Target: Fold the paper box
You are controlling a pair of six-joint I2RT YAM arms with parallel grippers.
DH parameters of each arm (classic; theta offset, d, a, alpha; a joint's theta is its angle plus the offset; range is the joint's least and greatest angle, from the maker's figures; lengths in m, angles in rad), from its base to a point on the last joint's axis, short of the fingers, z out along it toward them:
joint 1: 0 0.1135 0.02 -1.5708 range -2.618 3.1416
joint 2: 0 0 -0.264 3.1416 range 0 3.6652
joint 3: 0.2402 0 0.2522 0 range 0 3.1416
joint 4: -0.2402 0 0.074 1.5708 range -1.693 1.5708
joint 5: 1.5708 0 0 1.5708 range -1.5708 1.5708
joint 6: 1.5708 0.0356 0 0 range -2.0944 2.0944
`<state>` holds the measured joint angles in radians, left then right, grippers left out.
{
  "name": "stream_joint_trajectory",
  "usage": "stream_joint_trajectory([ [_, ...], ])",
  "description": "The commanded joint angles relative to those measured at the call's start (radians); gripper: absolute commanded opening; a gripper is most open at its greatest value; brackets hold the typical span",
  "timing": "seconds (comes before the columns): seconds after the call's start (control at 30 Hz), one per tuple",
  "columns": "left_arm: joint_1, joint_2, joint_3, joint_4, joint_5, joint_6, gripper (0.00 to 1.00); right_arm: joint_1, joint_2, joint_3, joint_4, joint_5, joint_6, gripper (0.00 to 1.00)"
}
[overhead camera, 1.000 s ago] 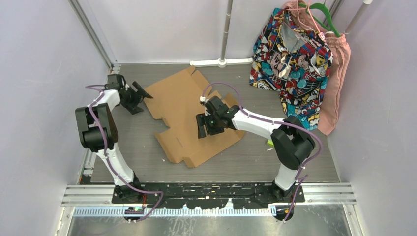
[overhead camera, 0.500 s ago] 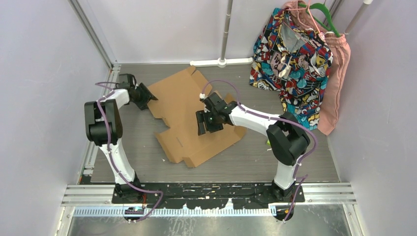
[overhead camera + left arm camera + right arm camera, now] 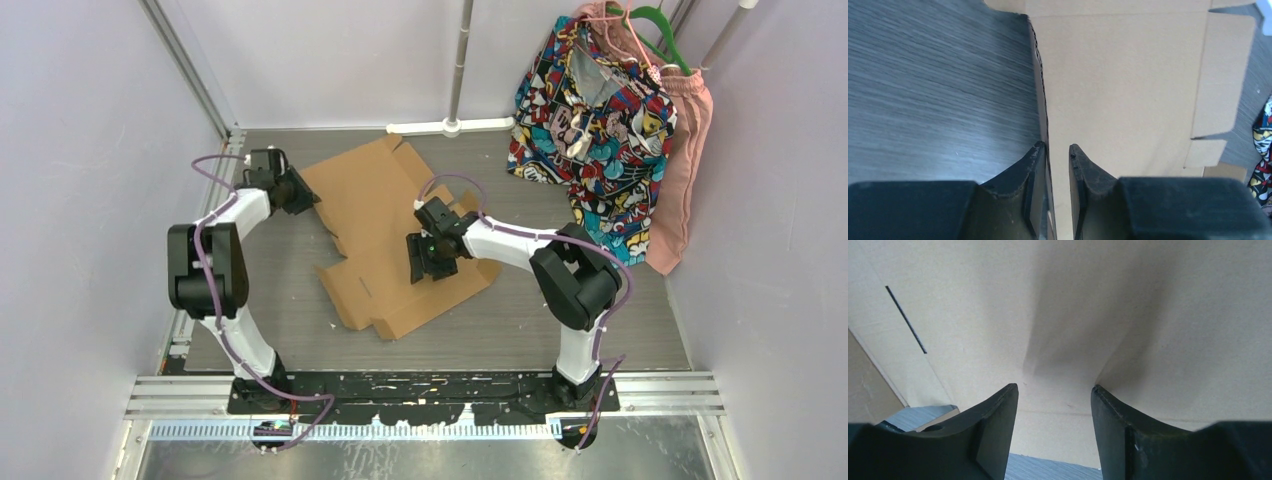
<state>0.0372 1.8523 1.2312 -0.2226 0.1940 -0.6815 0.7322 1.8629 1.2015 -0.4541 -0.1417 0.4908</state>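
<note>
The paper box (image 3: pixel 375 215) lies as a flat brown die-cut sheet on the grey table, flaps spread. My left gripper (image 3: pixel 303 198) is at the sheet's far-left edge. In the left wrist view its jaws (image 3: pixel 1058 147) stand narrowly apart astride a raised edge strip of the paper box (image 3: pixel 1123 75). The strip rests against the left finger (image 3: pixel 1035 165), with a gap to the other finger. My right gripper (image 3: pixel 432 262) is over the sheet's middle, open. Its fingertips (image 3: pixel 1054 390) point down at bare paper box (image 3: pixel 1073 305) with nothing between them.
Patterned and pink clothes (image 3: pixel 600 110) hang at the back right. A white pole (image 3: pixel 458 70) stands at the back wall on a white foot. Lilac walls close in left, right and behind. A small yellow-green scrap (image 3: pixel 548 290) lies by the right arm.
My left gripper moved right onto the sheet's edge and its jaws narrowed around the strip. My right gripper shifted slightly toward me over the sheet and closed a little.
</note>
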Motion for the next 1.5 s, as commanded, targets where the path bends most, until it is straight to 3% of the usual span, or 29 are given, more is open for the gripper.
stream_joint_trajectory([
  [0.0, -0.074, -0.182, -0.035, 0.112, -0.092, 0.067, 0.25, -0.013, 0.007, -0.01, 0.034, 0.024, 0.028, 0.61],
  [0.37, -0.135, -0.403, -0.096, 0.142, -0.153, 0.127, 0.27, -0.025, 0.022, -0.032, 0.061, 0.032, 0.035, 0.61],
  [0.4, -0.133, -0.398, -0.087, 0.12, -0.174, 0.128, 0.29, -0.025, 0.02, -0.034, 0.064, 0.031, 0.034, 0.61],
  [0.43, -0.131, -0.383, -0.072, 0.095, -0.201, 0.13, 0.38, -0.026, 0.017, -0.037, 0.066, 0.029, 0.033, 0.61],
  [0.5, -0.1, -0.328, -0.02, 0.044, -0.183, 0.107, 0.56, -0.025, 0.016, -0.035, 0.053, 0.033, 0.023, 0.61],
  [0.57, -0.049, -0.24, 0.064, -0.004, -0.1, 0.057, 0.63, -0.026, 0.015, -0.039, 0.036, 0.046, 0.007, 0.61],
  [0.63, 0.021, -0.087, 0.212, -0.135, -0.026, 0.022, 0.66, -0.029, 0.016, -0.046, 0.021, 0.051, -0.011, 0.61],
  [0.73, 0.039, 0.088, 0.459, -0.323, -0.016, 0.048, 0.69, -0.034, 0.019, -0.059, -0.007, 0.047, -0.037, 0.62],
  [0.8, 0.048, 0.193, 0.604, -0.415, -0.025, 0.062, 0.7, -0.033, 0.019, -0.064, -0.026, 0.047, -0.053, 0.62],
  [0.93, 0.095, 0.385, 0.844, -0.541, 0.1, 0.058, 0.7, -0.035, 0.016, -0.061, -0.08, 0.051, -0.088, 0.62],
  [1.1, 0.134, 0.496, 0.92, -0.495, 0.225, 0.046, 0.7, -0.038, 0.033, -0.042, -0.122, 0.042, -0.119, 0.63],
  [1.2, 0.144, 0.557, 0.971, -0.552, 0.221, 0.07, 0.7, -0.038, 0.043, -0.038, -0.134, 0.036, -0.128, 0.63],
  [1.47, 0.148, 0.542, 0.854, -0.494, 0.19, 0.084, 0.71, -0.039, 0.051, -0.02, -0.142, 0.019, -0.127, 0.64],
])
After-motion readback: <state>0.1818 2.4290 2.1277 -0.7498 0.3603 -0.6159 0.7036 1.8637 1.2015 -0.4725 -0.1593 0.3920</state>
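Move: About 9 cm ahead of the left hand, 4 cm to its left and 3 cm lower lies the rounded corner flap of the paper box. The raised side flap is still between the left fingers, its middle some 3 cm back and 2 cm right, 1 cm lower; the lid panel's middle is about 2 cm ahead, 12 cm right and 4 cm below. The right hand has the main panel directly under its fingertips, about 1 cm below, with the slot 3 cm back and 11 cm left, equally low. Rising about 14 cm from the side flap while drifting some 4 cm right, the left hand tips its fingers up by roughly 25 degrees and opens wide at the top. Then it swings forward and left over the sheet's edge, and down, the fingers tipping back down, to straddle the rounded corner flap. The right fingertips keep resting on the main panel, easing about 1 cm rightward late on. ##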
